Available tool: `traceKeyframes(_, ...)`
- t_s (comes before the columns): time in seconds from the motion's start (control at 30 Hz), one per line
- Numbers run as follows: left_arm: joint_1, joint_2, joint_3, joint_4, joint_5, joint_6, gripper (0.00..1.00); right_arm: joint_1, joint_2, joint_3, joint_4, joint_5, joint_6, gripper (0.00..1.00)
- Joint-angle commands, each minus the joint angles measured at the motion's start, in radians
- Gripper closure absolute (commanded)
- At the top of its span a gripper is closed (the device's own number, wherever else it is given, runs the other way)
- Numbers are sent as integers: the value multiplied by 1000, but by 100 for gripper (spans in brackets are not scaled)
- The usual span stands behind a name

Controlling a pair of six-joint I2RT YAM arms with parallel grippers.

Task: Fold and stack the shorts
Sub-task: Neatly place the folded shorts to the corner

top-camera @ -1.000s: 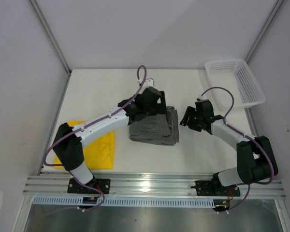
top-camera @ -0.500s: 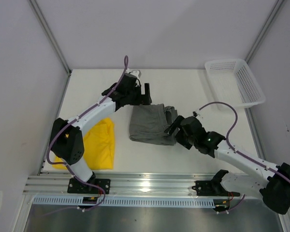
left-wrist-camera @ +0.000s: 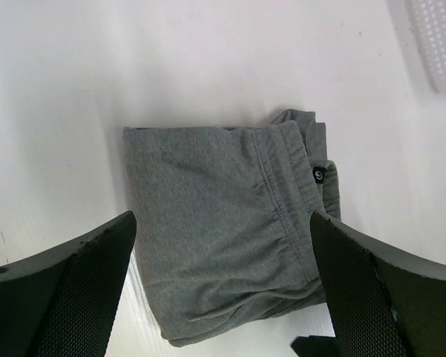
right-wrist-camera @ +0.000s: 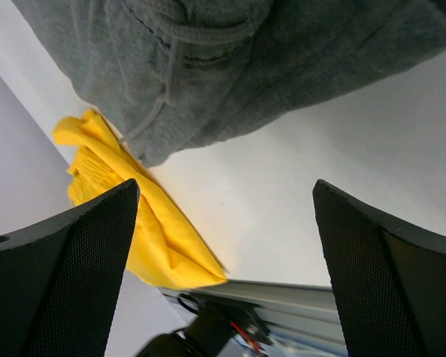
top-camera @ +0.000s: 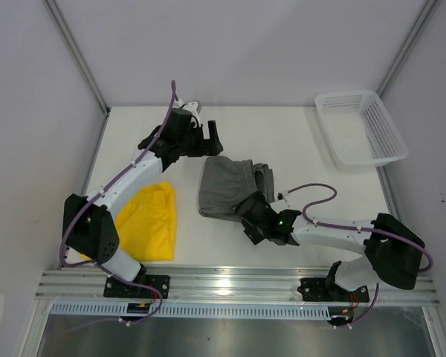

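The grey-green shorts point(top-camera: 229, 190) lie folded in the middle of the table, drawstring at the near edge point(left-wrist-camera: 223, 223) point(right-wrist-camera: 245, 52). The yellow shorts point(top-camera: 153, 223) lie folded at the near left, apart from the grey pair, and also show in the right wrist view point(right-wrist-camera: 137, 219). My left gripper point(top-camera: 212, 140) hovers open just behind the grey shorts' far left corner, looking down on them with nothing held point(left-wrist-camera: 221, 223). My right gripper point(top-camera: 248, 213) is open and low at the grey shorts' near right edge, empty, with bare table between its fingers point(right-wrist-camera: 224, 186).
A white mesh basket point(top-camera: 360, 126) stands at the back right corner, its corner also in the left wrist view point(left-wrist-camera: 438, 37). The aluminium rail point(top-camera: 238, 281) runs along the near edge. Grey walls close in the table at left, back and right.
My left gripper has pulled off the grey shorts toward the back left. The right arm has swung from right of the shorts to their near edge, and its jaws have opened wider.
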Motion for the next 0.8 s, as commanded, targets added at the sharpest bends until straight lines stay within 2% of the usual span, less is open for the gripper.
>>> traceKeyframes(0.0, 14, -57, -16, -3, -14, 24, 1, 20, 67, 67, 67, 120, 139, 0)
traceKeyframes(0.13, 34, -84, -60, 9, -16, 30, 1, 46, 135, 66, 99, 161, 211, 1)
traceKeyframes(0.27, 47, -124, -79, 11, -17, 30, 1, 48, 196, 4, 248, 192, 271, 1)
traceKeyframes(0.43, 48, -166, -103, 33, -4, 18, 1, 45, 262, 12, 257, 224, 295, 2)
traceKeyframes(0.53, 48, -169, -112, 34, 1, 13, 1, 33, 281, 27, 233, 249, 300, 8)
traceKeyframes(0.6, 48, -167, -123, 37, -5, 10, 1, 7, 292, 35, 226, 252, 294, 13)
traceKeyframes(0.67, 48, -167, -128, 43, -5, 7, 1, -13, 307, 35, 231, 231, 294, 25)
traceKeyframes(0.73, 48, -167, -137, 46, -7, 4, 1, -44, 316, 29, 233, 208, 294, 39)
traceKeyframes(0.77, 48, -166, -138, 48, -5, 4, 1, -56, 322, 26, 237, 201, 286, 49)
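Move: The near edge of the folded grey shorts, where the right fingers will close, lies about 5 cm ahead of the right hand, 2 cm to its left and 5 cm below. The yellow shorts lie roughly level with that hand, some 33 cm to its left and 7 cm below. From the left hand, the same grey edge is about 15 cm back, 9 cm right and 19 cm below. Right hand reaches 5 cm forward, 4 down to the grey shorts' near edge, fingers half closing; left hand drifts left. ##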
